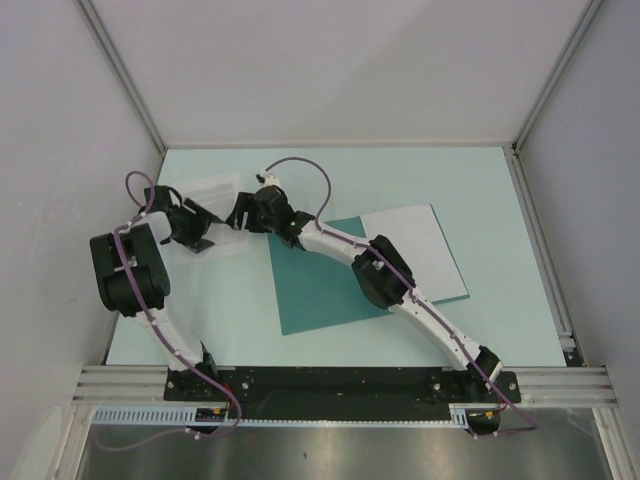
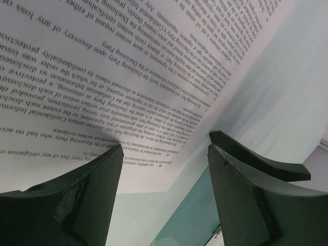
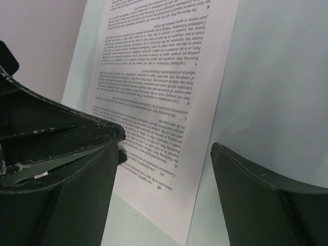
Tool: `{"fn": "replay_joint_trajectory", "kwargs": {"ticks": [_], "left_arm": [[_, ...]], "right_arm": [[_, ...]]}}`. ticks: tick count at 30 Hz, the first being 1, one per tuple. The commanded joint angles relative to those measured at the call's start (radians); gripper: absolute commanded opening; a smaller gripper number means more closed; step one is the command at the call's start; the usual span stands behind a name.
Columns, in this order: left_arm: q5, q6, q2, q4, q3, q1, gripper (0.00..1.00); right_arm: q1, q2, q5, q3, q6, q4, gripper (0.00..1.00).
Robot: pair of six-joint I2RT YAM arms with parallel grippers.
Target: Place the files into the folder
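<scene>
The printed sheet [image 1: 213, 193] lies on the mint table at the back left, text filling it [image 2: 118, 66] [image 3: 164, 66]. My left gripper [image 1: 207, 240] [image 2: 165, 148] hovers at its near edge, open with nothing between the fingers. My right gripper [image 1: 243, 213] [image 3: 168, 148] faces it from the right over the sheet's corner, also open and empty. The teal folder [image 1: 325, 290] lies open in the middle of the table; a corner of it [image 2: 192, 215] shows in the left wrist view. A nearly blank white sheet [image 1: 415, 250] rests on the folder's right half.
Grey walls with metal posts [image 1: 120, 80] close in the table on three sides. The right arm [image 1: 385, 275] stretches diagonally across the folder. A metal rail [image 1: 340, 385] carrying both arm bases runs along the near edge.
</scene>
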Motion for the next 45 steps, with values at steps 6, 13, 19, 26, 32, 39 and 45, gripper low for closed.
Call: {"fn": "replay_joint_trajectory", "kwargs": {"ticks": [6,13,19,26,32,39,45], "left_arm": [[-0.047,0.016,-0.072,-0.028,0.04,0.004,0.76],[-0.139,-0.019,0.074,-0.115,0.167,0.011,0.76],[-0.178,-0.041,0.088,-0.147,0.115,0.009,0.75],[-0.13,-0.058,0.071,-0.12,0.003,0.006,0.72],[-0.122,-0.048,0.048,-0.109,-0.049,0.009,0.72],[-0.083,-0.047,0.048,-0.081,-0.091,0.012,0.71],[-0.07,-0.027,0.039,-0.083,-0.11,0.011,0.71]], "right_arm": [[0.022,0.041,0.0,-0.015,0.02,-0.087,0.77],[0.027,0.035,0.087,-0.012,-0.006,-0.17,0.77],[0.051,0.027,0.193,0.031,-0.116,-0.253,0.78],[0.07,0.023,0.164,0.0,-0.16,-0.264,0.79],[0.074,0.05,0.051,0.009,-0.143,-0.216,0.77],[0.07,0.061,-0.07,0.016,-0.121,-0.146,0.77],[0.053,0.038,-0.169,-0.023,-0.066,-0.04,0.79]]}}
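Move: The loose printed file lies under both open grippers. Its middle is about 6 cm ahead of the left hand and roughly 1 cm to its left. From the right hand, at the file's right edge near its front corner, the middle is some 8 cm left and 1 cm ahead. The open folder's middle is around 40 cm right and 17 cm back of the right hand; the white file already on it, some 55 cm right and 14 cm back. All lie 1–2 cm below the hands. The loose file is worked between both open hands: the left lifts about 2 cm, reaches some 3 cm forward and left, comes down on the paper, then slides back and a little right. The right first stays low by the edge and tilts, then draws back about 3 cm and left, turning counter-clockwise, a finger still at the edge. ##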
